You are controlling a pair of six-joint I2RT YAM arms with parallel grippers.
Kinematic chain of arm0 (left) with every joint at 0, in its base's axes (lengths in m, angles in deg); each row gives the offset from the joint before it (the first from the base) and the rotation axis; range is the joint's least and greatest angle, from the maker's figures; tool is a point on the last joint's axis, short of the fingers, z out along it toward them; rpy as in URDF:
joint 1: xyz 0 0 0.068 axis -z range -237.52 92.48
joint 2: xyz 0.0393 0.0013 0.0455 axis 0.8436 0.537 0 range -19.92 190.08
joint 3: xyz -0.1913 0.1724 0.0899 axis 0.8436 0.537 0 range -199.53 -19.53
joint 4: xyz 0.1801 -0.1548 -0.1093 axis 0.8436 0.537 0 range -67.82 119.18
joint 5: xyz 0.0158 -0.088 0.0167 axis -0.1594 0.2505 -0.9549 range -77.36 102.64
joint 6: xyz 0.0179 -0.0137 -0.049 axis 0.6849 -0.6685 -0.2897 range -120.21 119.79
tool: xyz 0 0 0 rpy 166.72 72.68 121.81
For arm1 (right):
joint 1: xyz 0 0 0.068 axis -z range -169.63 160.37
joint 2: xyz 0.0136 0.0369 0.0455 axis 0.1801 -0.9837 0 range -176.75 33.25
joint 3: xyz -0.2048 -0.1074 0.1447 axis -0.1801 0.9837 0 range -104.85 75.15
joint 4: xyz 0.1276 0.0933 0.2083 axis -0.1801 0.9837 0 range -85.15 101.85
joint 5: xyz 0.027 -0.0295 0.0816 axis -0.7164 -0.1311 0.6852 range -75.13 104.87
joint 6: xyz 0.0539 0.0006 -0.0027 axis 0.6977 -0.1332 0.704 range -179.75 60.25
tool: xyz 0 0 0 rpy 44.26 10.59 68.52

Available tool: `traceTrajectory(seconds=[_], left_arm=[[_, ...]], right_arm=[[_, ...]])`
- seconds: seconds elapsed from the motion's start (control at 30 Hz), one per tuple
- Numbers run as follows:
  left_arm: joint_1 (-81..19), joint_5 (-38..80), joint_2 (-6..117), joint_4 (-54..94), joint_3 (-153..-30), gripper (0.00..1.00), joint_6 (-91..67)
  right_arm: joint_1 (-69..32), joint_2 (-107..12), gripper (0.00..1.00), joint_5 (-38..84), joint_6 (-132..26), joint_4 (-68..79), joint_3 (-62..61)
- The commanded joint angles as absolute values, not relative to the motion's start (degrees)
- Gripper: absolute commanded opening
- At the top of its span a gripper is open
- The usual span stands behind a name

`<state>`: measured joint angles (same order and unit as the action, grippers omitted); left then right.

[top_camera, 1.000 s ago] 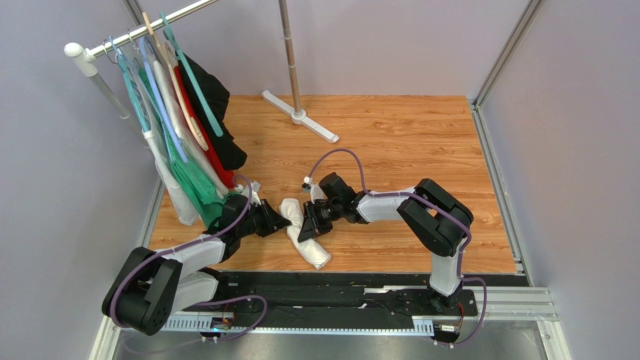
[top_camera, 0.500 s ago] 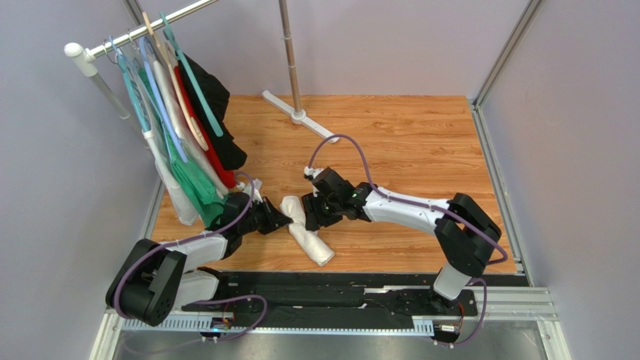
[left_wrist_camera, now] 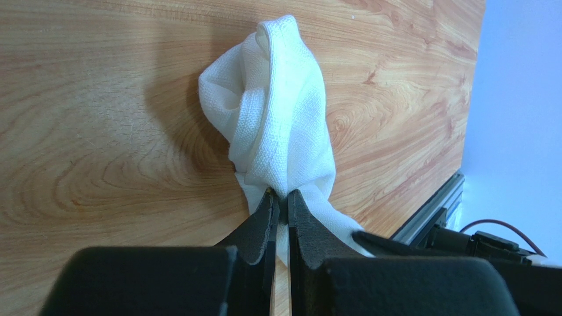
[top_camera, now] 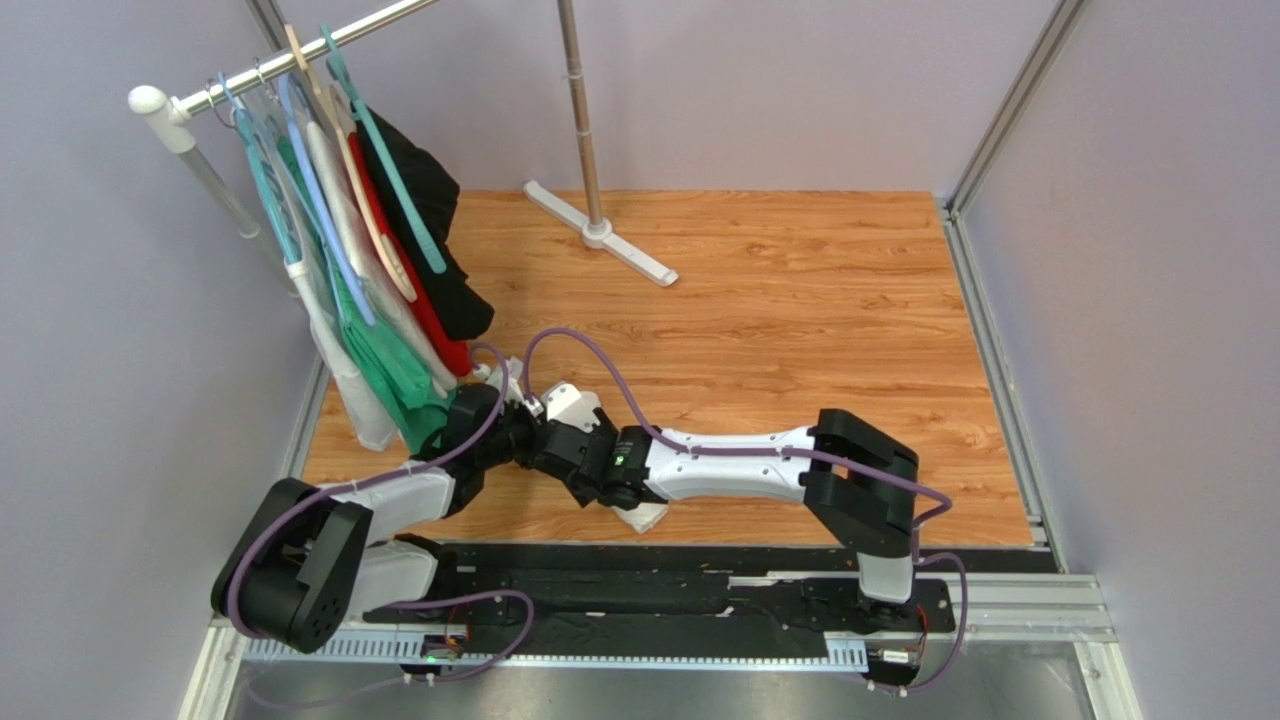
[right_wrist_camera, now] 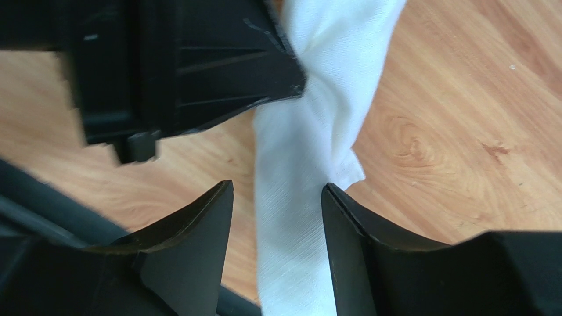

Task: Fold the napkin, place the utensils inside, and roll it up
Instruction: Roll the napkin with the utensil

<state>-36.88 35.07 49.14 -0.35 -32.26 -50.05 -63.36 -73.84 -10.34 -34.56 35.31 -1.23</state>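
The napkin (left_wrist_camera: 283, 112) lies on the wooden floor as a twisted white roll. My left gripper (left_wrist_camera: 280, 195) is shut on the roll's middle, with cloth pinched between its jaws. In the top view this gripper (top_camera: 529, 438) sits at the left of the roll. My right gripper (right_wrist_camera: 277, 186) hovers open above the napkin (right_wrist_camera: 310, 158), one finger on each side of the roll, close beside the left gripper's black body (right_wrist_camera: 185, 59). From above, the right arm covers most of the roll and only its lower end (top_camera: 648, 518) shows. The utensils are hidden.
A clothes rail with several hanging garments (top_camera: 361, 255) stands just behind my left arm. The stand's white foot (top_camera: 601, 233) lies at the back. An aluminium rail (left_wrist_camera: 429, 210) and the black base plate (top_camera: 676, 593) edge the near side.
My right gripper has let go and opened. It has turned above the roll, still beside the left gripper. The left gripper has stayed pinched on the napkin.
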Motion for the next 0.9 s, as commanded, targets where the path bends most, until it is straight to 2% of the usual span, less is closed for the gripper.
traceTrajectory(seconds=[0.0, 0.53, 0.63, 0.73, 0.77, 0.8, 0.83, 0.87], left_arm=[[-36.9, 34.8, 48.7, 1.6, -33.4, 0.07, -48.9], [-36.9, 35.8, 49.3, 2.0, -34.3, 0.08, -48.7], [-36.9, 35.9, 49.4, 2.5, -34.6, 0.16, -48.5], [-36.9, 34.7, 48.8, 4.9, -35.4, 0.31, -48.1], [-36.9, 34.4, 48.4, 5.1, -35.4, 0.42, -48.1], [-36.9, 34.3, 48.1, 5.4, -35.5, 0.46, -48.2], [-36.9, 33.9, 47.8, 5.8, -35.5, 0.52, -48.3], [-36.9, 33.8, 47.5, 6.3, -35.6, 0.71, -48.2]], right_arm=[[-64.2, -75.2, 0.56, -19.1, -34.9, 34.1, -1.8], [-65.1, -82.6, 0.57, -19.3, -34.7, 32.3, -0.7], [-64.7, -83.3, 0.51, -18.5, -34.2, 32.8, -0.7], [-63.4, -81.7, 0.40, -15.9, -32.7, 31.3, 1.0], [-62.5, -80.9, 0.37, -14.2, -32.1, 30.8, 2.9], [-62.0, -80.1, 0.29, -13.4, -31.9, 30.3, 3.6], [-60.9, -79.3, 0.26, -12.3, -31.8, 29.4, 4.5], [-60.4, -77.6, 0.24, -9.9, -31.6, 28.9, 6.0]])
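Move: The napkin roll's middle lies about 3 cm ahead, 3 cm right and 4 cm below the right hand, whose open fingers already straddle its nearer part. From that hand, the left gripper's tips, still pinching the roll, are some 5 cm ahead, 1 cm left and 2 cm lower; the roll's near end is about 4 cm back and 7 cm right. From the left hand, the roll's middle is about 2 cm back, 4 cm right and 2 cm lower. The right fingers come to pinch the napkin roll on the near side of the left gripper: the hand sinks about 4.5 cm onto the cloth, easing roughly 1 cm forward and to the right, tilts slightly, then closes from both sides. The left hand stays in place, still holding the roll at first, and opens its fingers to about half as the right ones close. ##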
